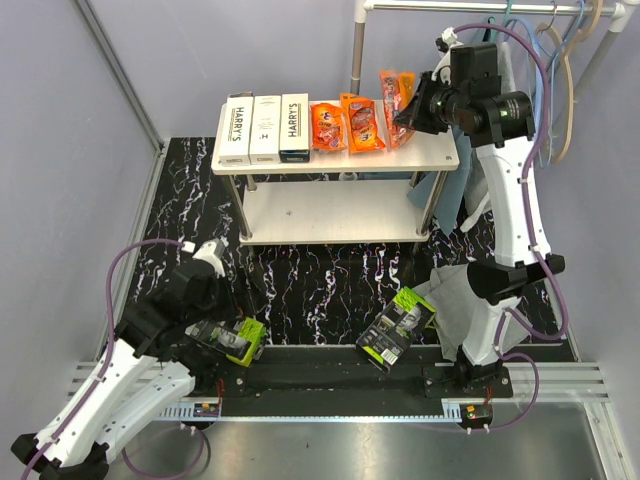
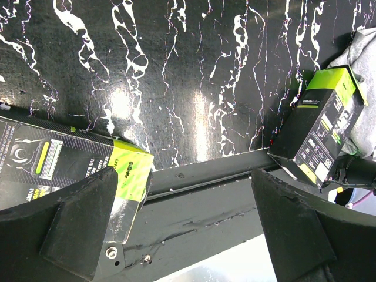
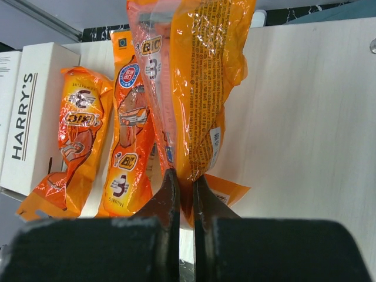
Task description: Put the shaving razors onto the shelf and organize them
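Note:
On the shelf's top board (image 1: 435,150) lie three white HARRY'S boxes (image 1: 265,128) at the left, with two orange razor packs (image 1: 345,125) beside them. My right gripper (image 1: 408,108) is shut on a third orange pack (image 1: 396,92) and holds it upright over the board's right part. The right wrist view shows that pack (image 3: 197,70) pinched between my right gripper (image 3: 185,182). Two black-and-lime packs lie on the floor, one (image 1: 232,340) at the left and the other (image 1: 397,328) further right. My left gripper (image 2: 185,205) stands open beside the left pack (image 2: 64,164), holding nothing.
A clothes rail with hangers (image 1: 560,50) stands behind the right arm. A grey cloth (image 1: 455,300) lies on the floor by the right pack. The shelf's lower board (image 1: 330,212) is bare. A black base rail (image 1: 330,372) runs along the near edge.

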`<state>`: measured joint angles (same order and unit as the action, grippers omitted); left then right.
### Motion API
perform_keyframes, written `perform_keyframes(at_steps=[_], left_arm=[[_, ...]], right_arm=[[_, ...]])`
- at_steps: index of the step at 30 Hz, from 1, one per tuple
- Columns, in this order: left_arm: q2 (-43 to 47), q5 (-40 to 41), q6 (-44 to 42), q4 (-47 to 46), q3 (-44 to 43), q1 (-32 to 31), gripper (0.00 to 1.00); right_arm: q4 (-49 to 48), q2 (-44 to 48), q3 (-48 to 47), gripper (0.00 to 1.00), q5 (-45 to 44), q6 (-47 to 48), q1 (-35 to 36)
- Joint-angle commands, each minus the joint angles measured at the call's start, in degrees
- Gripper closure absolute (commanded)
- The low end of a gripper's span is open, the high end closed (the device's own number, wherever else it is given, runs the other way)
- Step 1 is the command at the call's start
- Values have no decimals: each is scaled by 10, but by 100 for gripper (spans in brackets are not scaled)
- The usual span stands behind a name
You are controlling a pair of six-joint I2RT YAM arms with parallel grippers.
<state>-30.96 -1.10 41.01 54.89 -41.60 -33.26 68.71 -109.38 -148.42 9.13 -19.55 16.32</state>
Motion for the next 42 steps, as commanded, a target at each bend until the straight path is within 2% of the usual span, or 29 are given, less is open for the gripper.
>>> perform_keyframes(at_steps=[1, 12, 17, 19, 20, 22, 23, 26, 30, 36, 42], left_arm=[[-3, -5, 1, -6, 1, 1, 1], [-9, -5, -1, -5, -2, 1, 1], [-17, -5, -5, -4, -8, 1, 1], [-19, -6, -5, -4, -10, 1, 1], [-19, -7, -5, -4, -9, 1, 1], [-17, -6, -5, -3, -8, 1, 1], [-17, -5, -5, -3, -7, 1, 1], [-16, -7, -2, -4, -3, 0, 1], [-16, -7, -2, -5, -2, 1, 1], [-16, -7, -2, -5, -6, 1, 1], [-16, -9, -2, -4, -11, 1, 1]], right_arm=[[-18, -5, -1, 94, 14, -3, -3], [-27, -28, 3, 84, 28, -29, -2], [-34, -26, 8, 73, 34, -36, -2], [-46, -15, 14, 64, 33, -37, -3], [-57, -9, 25, 55, 33, -39, -4], [-69, 9, 37, 46, 27, -39, -3], [-82, 15, 51, 36, 26, -39, -3], [-101, 43, 77, 22, 15, -38, -3], [-110, 67, 99, 10, -18, -37, -3], [-140, 105, 132, 2, -44, -40, -3], [-147, 113, 127, 0, -43, -42, -3]])
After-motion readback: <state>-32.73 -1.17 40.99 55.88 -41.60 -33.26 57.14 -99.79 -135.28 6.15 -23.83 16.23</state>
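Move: The right hand already pinches the last orange razor packet. Its resting spot on the top shelf lies about 4 cm ahead, 3 cm left and 5 cm below. The middle orange packet is roughly 6 cm left of that spot and level with it; the first orange packet stands some 16 cm left and 3 cm ahead of the hand, at a similar height below. From the left hand the spot is about 32 cm ahead, 32 cm right and 20 cm higher. Still pinching the packet, the right hand eases it down some 2.5 cm and about 2 cm forward, slightly left, to lay it beside the middle packet. The fingers part slowly, then swing wide open and let go; the hand then reverses, rising about 5 cm while drawing back and right, the fingers tilting up about 10 degrees. ##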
